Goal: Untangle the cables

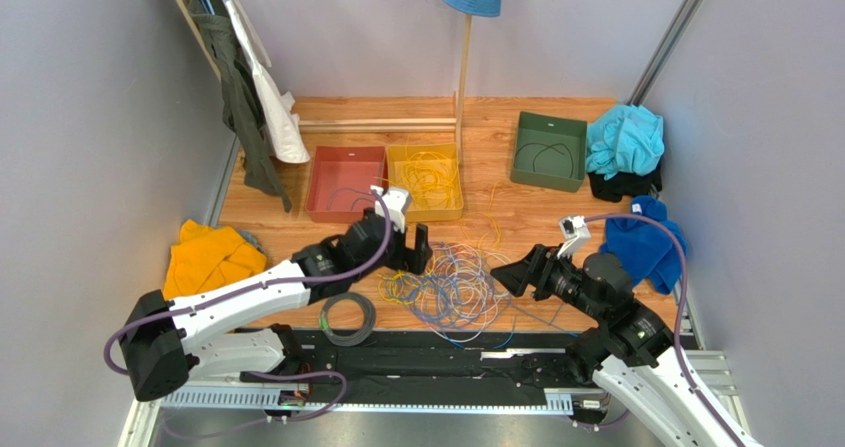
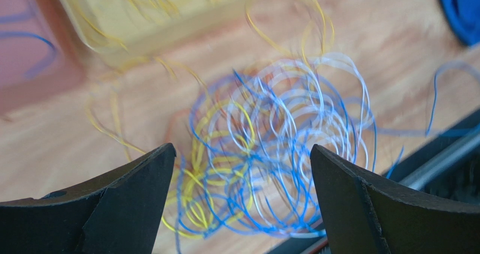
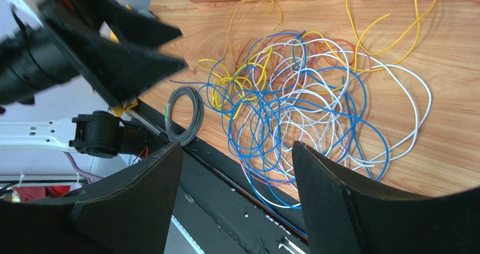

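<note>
The cables lie as one loose tangle of blue, yellow and pale wires on the wooden table, near its front edge. My left gripper hovers at the tangle's upper left, open and holding nothing. The left wrist view shows the cables spread below its wide-apart jaws. My right gripper sits just right of the pile, open and holding nothing. In the right wrist view the cables lie beyond the gripper, and a few blue loops hang over the black rail.
A red bin, a yellow bin with yellow wires and a green bin stand at the back. A dark grey coil lies front left. Orange cloth left, blue cloth right. A wooden pole rises behind.
</note>
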`<control>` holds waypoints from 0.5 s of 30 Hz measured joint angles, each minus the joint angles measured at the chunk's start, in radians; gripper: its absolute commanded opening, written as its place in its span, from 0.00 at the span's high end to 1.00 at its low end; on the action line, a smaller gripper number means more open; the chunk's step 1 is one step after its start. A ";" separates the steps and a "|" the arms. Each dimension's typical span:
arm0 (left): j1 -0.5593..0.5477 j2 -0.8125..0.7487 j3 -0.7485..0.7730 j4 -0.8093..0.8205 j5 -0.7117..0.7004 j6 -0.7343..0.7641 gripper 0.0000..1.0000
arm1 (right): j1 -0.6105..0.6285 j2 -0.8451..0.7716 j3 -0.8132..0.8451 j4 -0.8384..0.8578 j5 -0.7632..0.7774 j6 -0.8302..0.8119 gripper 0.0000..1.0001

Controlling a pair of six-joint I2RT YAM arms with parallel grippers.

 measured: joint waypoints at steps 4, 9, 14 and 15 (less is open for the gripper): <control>-0.132 0.001 -0.066 0.012 -0.045 -0.060 0.01 | 0.000 -0.033 -0.008 -0.015 0.011 0.009 0.26; -0.255 0.000 -0.134 0.066 -0.111 -0.158 0.01 | 0.000 -0.038 -0.023 -0.014 0.014 0.024 0.26; -0.308 0.085 -0.136 0.101 -0.172 -0.233 0.01 | 0.000 -0.024 -0.040 -0.013 0.014 0.035 0.26; -0.308 0.114 -0.133 0.100 -0.187 -0.244 0.01 | 0.000 -0.023 -0.040 -0.014 0.014 0.036 0.26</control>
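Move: The cable tangle lies mostly below the left hand, its middle about 15 cm down, some 6 cm to the right and 4 cm back. The yellow bundle at the tangle's left edge is about 5 cm left of that hand and 1 cm back; the yellow box is 21 cm straight ahead, the red box equally far out and 14 cm left. From the right hand the tangle is about 7 cm left, 2 cm ahead and 17 cm down. Coming back empty from the boxes, the left hand draws back about 7 cm while sinking nearly as much, with 3 to 4 cm of drift to the right; its backward travel dies out over the left part of the tangle and the last bit is mostly downward. The fingers stay wide open and tip only some 5 degrees further down, still above the blue loops, while the right hand waits on the tangle's other side, its fingers partly open, and sinks a centimetre or two. ##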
